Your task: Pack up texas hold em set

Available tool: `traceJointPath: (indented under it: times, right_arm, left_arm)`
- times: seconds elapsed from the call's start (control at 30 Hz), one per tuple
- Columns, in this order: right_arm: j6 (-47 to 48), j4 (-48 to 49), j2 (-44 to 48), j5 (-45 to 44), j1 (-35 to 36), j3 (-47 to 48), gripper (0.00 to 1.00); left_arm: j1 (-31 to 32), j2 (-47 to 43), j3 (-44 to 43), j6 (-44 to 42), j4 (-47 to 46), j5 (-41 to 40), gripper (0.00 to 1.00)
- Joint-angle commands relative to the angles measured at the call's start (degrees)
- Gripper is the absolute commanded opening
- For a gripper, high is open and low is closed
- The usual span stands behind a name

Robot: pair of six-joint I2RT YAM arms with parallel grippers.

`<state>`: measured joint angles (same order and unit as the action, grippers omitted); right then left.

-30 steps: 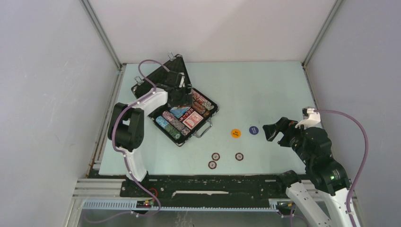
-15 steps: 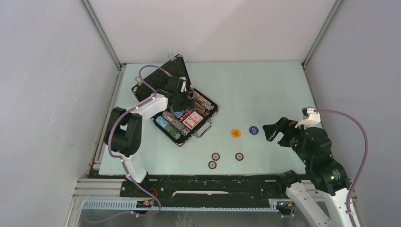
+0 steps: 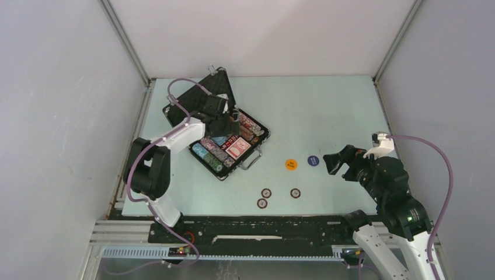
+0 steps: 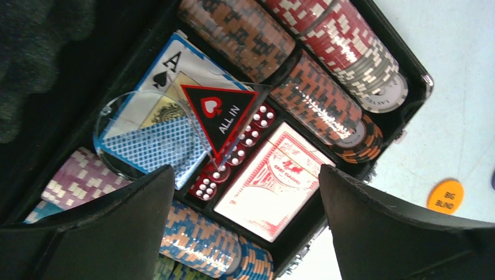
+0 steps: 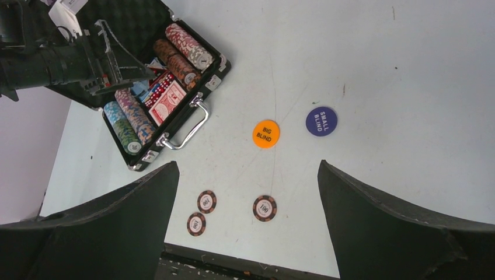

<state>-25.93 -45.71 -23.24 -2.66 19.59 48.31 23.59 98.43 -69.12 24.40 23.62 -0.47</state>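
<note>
The black case (image 3: 265, 133) lies open at the table's back left, lid (image 3: 201, 96) raised. Rows of chips (image 4: 327, 41), a blue deck (image 4: 146, 146), a red deck (image 4: 274, 181) and red dice (image 4: 204, 185) fill it. A triangular "ALL IN" marker (image 4: 219, 114) on a clear disc rests across the blue deck and dice. My left gripper (image 3: 225, 123) (image 4: 245, 175) hovers open just over the case, holding nothing. My right gripper (image 3: 334, 163) (image 5: 247, 166) stands open above the table at the right, empty.
An orange Big Blind button (image 3: 291, 164) (image 5: 265, 133) and a blue Small Blind button (image 3: 313, 160) (image 5: 321, 121) lie mid-table. Loose chips marked 100 (image 5: 206, 201) (image 5: 196, 224) (image 5: 264, 207) sit nearer the front edge. The case handle (image 5: 190, 125) points toward them.
The left gripper's jaws have spread a little wider over the case, and the left arm's elbow has swung to the left. The right arm has stayed still.
</note>
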Motion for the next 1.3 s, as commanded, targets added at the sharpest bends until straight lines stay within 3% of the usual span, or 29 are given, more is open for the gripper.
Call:
traceJointPath:
  times: [0.0,0.47,1.0,1.27]
  right_arm:
    - [0.83,1.97,-0.12,0.18,0.27,-0.27,1.0]
    - [0.95,2.03,0.02,0.04,0.36,-0.33,0.99]
    - [0.86,1.97,-0.04,-0.04,0.38,-0.33,1.0]
    - [0.93,2.1,0.13,0.28,0.36,-0.33,0.99]
  left_arm:
    - [-1.08,-0.24,-2.3,-2.17,0.54,-3.12,0.99]
    - [-1.79,10.94,-14.85,-2.32,1.44,-4.4,0.99]
    - [-1.8,15.1,-16.81,-0.91,1.94,-4.91,0.99]
    - [-1.79,11.44,-11.56,-1.48,2.77,-7.88,0.99]
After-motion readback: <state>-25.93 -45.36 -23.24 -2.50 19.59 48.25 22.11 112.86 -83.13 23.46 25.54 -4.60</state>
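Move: The All In triangle lies some 5 cm ahead of the left hand, about 1 cm to its left and roughly 4 cm below. The red card box sits about 1 cm back and 2 cm right, the blue-backed cards some 5 cm ahead and 6 cm left, and the brown chip row around 8 cm ahead and 4 cm right. From the idle right hand the triangle lies about 25 cm ahead, 44 cm left and 21 cm lower. Bring the left gripper forward about 6 cm over the open chip tray to the All In triangle, sinking slightly as it goes; then, with the forward travel nearly done, let it down further, about 2.5 cm lower in all. Keep the fingers wide open so they come to either side of the triangle, and hold the wrist's tilt almost as it is. ##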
